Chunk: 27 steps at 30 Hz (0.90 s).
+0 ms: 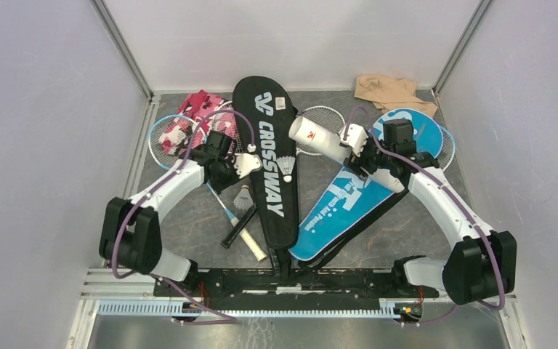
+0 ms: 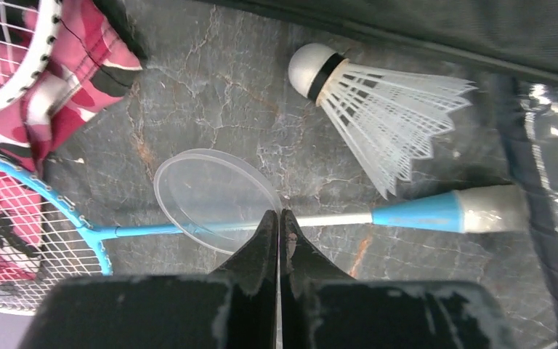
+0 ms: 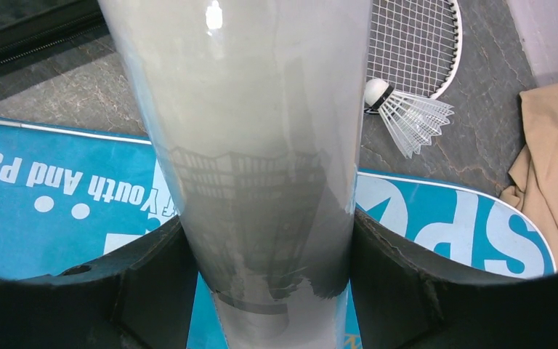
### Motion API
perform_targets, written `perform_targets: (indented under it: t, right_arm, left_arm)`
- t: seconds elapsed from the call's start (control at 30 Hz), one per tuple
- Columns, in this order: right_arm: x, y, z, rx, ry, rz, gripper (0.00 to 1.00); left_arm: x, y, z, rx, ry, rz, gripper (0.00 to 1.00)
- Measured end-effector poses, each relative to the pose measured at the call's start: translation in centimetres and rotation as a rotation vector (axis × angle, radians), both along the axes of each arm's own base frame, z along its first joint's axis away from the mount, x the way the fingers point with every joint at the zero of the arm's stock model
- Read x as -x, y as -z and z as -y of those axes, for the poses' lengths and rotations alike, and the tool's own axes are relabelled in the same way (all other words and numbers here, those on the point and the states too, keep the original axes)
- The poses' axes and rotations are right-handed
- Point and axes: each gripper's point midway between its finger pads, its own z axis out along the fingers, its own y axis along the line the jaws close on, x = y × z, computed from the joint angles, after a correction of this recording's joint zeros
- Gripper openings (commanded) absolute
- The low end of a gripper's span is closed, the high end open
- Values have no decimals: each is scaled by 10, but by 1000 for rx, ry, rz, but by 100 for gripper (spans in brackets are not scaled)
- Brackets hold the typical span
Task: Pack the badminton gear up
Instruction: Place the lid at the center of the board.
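Note:
My left gripper [image 1: 238, 169] [image 2: 280, 216] is shut on the rim of a clear round lid [image 2: 214, 198], held just above the blue racket's shaft [image 2: 414, 213]. A white shuttlecock [image 2: 381, 109] lies beside it, by the edge of the black CROSSWAY cover [image 1: 272, 171]; another shuttlecock [image 1: 285, 166] rests on that cover. My right gripper [image 1: 360, 156] [image 3: 265, 240] is shut on the white tube [image 1: 318, 138] [image 3: 251, 131], held tilted over the blue SPORT cover [image 1: 345, 203] [image 3: 58, 218]. A third shuttlecock [image 3: 407, 113] lies by a white racket head [image 3: 414, 43].
Pink camouflage cloth [image 1: 200, 109] lies under the racket heads [image 1: 166, 142] at the back left. Beige cloth [image 1: 392, 93] sits in the back right corner. Two racket handles [image 1: 241, 231] cross near the front centre. Walls close in on both sides.

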Motion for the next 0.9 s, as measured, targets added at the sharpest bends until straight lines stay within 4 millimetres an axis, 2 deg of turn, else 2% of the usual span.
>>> perform_targets:
  t: [0.13, 0.3, 0.47, 0.57, 0.63, 0.7, 0.77, 0.83, 0.9]
  right_arm:
    - [1, -2, -1, -10, 5, -2, 17]
    - [2, 3, -1, -14, 4, -10, 17]
    - [11, 17, -3, -22, -12, -47, 17]
    - [13, 16, -7, -41, -32, -52, 18]
    - [15, 15, -11, -57, -50, -55, 18]
    - [18, 14, -16, -79, -74, -59, 19]
    - [21, 14, -21, -102, -100, -66, 19]
    - [24, 13, -25, -120, -119, -74, 19]
    - [26, 14, -28, -133, -138, -80, 20]
  left_arm:
    - [-10, 19, -11, -52, -36, -16, 4]
    - [-20, 34, -18, -70, -64, -25, 17]
    - [-24, 38, -21, -40, -80, -29, 43]
    - [-24, 38, -21, -6, -88, -38, 62]
    - [-24, 35, -21, 15, -90, -39, 71]
    - [-24, 28, -18, 45, -87, -30, 78]
    - [-25, 11, -11, 94, -73, -1, 79]
    - [-29, -16, 0, 163, -57, 52, 78]
    - [-32, -52, 16, 262, -30, 114, 77]
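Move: The left hand pinches the clear lid by its rim; the bare spot on the board where it goes lies about 4 cm ahead, 3 cm left and 4 cm below. The nearby shuttlecock sits some 5 cm to the hand's right and 1 cm back, the blue racket's shaft about 5 cm left and 1 cm ahead, the middle of the black CROSSWAY bag roughly 10 cm ahead and 13 cm right. From the right hand the spot is about 45 cm left, 2 cm back, 12 cm below. Down about 4 cm, easing forward and left, the left hand lowers the lid to the bare board beside the blue racket's shaft, opens its fingers wide to let go, then climbs some 9 cm off it, veering right and tilting. The right hand keeps its grip on the white tube, shifting back and left about 4 cm and slightly down while turning partly counter-clockwise. ##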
